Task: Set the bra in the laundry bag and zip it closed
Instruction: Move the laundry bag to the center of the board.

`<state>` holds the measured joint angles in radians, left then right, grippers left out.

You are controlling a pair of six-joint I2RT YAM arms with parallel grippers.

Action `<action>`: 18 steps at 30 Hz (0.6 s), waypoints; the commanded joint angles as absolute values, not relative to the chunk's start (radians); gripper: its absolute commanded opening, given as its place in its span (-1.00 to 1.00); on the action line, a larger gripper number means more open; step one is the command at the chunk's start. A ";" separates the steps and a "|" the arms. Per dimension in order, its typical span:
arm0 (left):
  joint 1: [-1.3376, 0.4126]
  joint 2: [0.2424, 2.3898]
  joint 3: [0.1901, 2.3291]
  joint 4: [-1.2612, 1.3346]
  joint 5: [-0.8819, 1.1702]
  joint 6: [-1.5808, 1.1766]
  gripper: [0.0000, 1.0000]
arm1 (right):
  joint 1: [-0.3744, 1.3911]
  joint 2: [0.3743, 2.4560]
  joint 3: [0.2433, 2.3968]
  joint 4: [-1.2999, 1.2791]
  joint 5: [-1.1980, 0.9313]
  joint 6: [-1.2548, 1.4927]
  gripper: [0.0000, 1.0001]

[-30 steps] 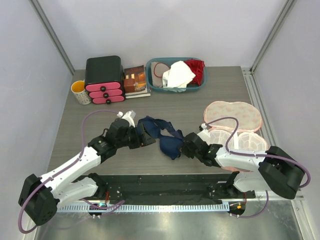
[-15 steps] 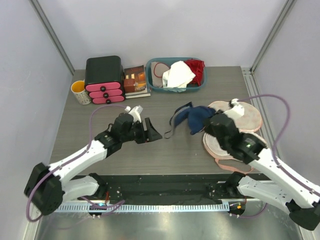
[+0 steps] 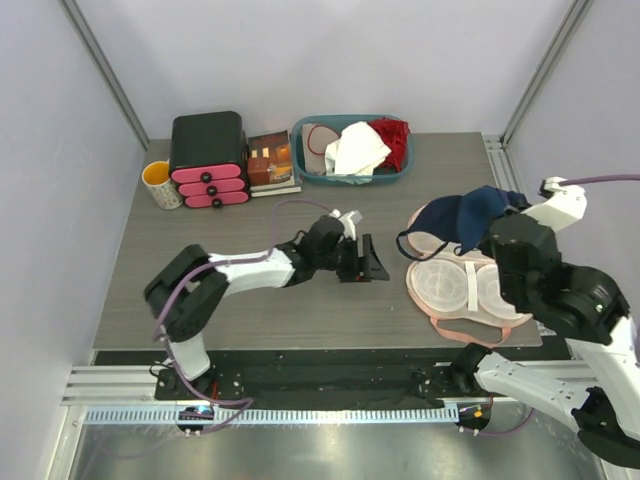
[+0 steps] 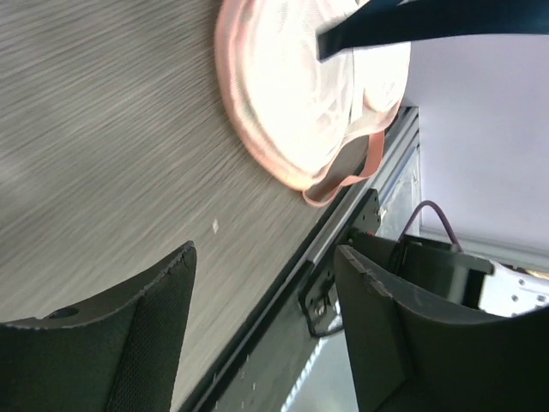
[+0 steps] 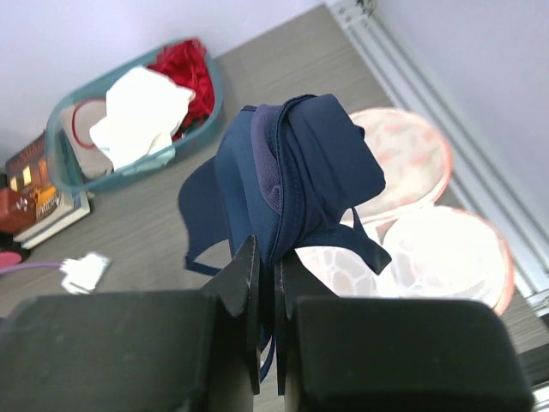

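The dark navy bra point(image 3: 462, 214) hangs folded in the air over the open laundry bag point(image 3: 450, 287), a pale pink clamshell lying at the table's right side. My right gripper point(image 5: 268, 257) is shut on the bra's point(image 5: 300, 167) lower edge, and its straps dangle above the bag's point(image 5: 429, 249) mesh halves. My left gripper point(image 3: 370, 261) stands open and empty low over the table, just left of the bag. In the left wrist view the left gripper point(image 4: 266, 251) faces the bag point(image 4: 292, 94), with a navy strap point(image 4: 412, 21) crossing above it.
A teal basket point(image 3: 312, 172) with a white cloth and a red garment stands at the back. To its left are stacked books point(image 3: 270, 162), a black box with pink drawers point(image 3: 208, 158) and a yellow mug point(image 3: 160, 185). Metal rails run along the table's near and right edges.
My right gripper has carried the bra from the table's middle up and to the right, over the bag. My left arm has reached right towards the bag with its jaws open.
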<state>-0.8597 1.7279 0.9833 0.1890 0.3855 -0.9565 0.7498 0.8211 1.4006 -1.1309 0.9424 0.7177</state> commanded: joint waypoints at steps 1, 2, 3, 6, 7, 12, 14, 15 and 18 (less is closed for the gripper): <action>-0.922 1.892 1.122 0.284 0.388 -0.995 0.28 | 0.747 0.804 1.499 -1.195 1.045 0.620 -0.98; -0.928 1.917 1.143 0.288 0.384 -1.009 0.24 | 0.749 0.798 1.514 -1.195 1.043 0.612 -0.98; -0.934 1.939 1.160 0.301 0.380 -1.017 0.23 | 0.747 0.796 1.520 -1.196 1.039 0.595 -0.98; -0.957 2.022 1.230 0.295 0.362 -1.031 0.22 | 0.749 0.790 1.543 -1.210 1.023 0.578 -0.98; -0.962 2.052 1.265 0.285 0.354 -1.032 0.22 | 0.749 0.787 1.548 -1.212 1.020 0.571 -0.98; -0.979 2.121 1.348 0.213 0.276 -1.029 0.11 | 0.750 0.749 1.565 -1.213 1.005 0.545 -0.98; -0.979 2.150 1.370 0.183 0.247 -1.031 -0.03 | 0.749 0.739 1.559 -1.213 0.999 0.543 -0.98; -0.979 2.157 1.382 0.175 0.233 -1.031 -0.07 | 0.747 0.730 1.557 -1.212 0.983 0.543 -0.98; -0.979 2.180 1.405 0.146 0.181 -1.031 -0.15 | 0.750 0.729 1.534 -1.210 0.954 0.548 -0.97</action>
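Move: The laundry bag lies open, its middle about 25 cm right of the left hand, 3 cm ahead and 10 cm below; its near left rim is only some 10 cm to the right. Above the bag hangs the bra, about 18 cm right of the left hand, 4 cm ahead and 18 cm higher. From the right hand, the bag's middle is about 3 cm ahead, 1 cm right and 35 cm below. Left hand sweeps about 10 cm right and down towards the bag's rim, fingers narrowing; right retreats with bra. ##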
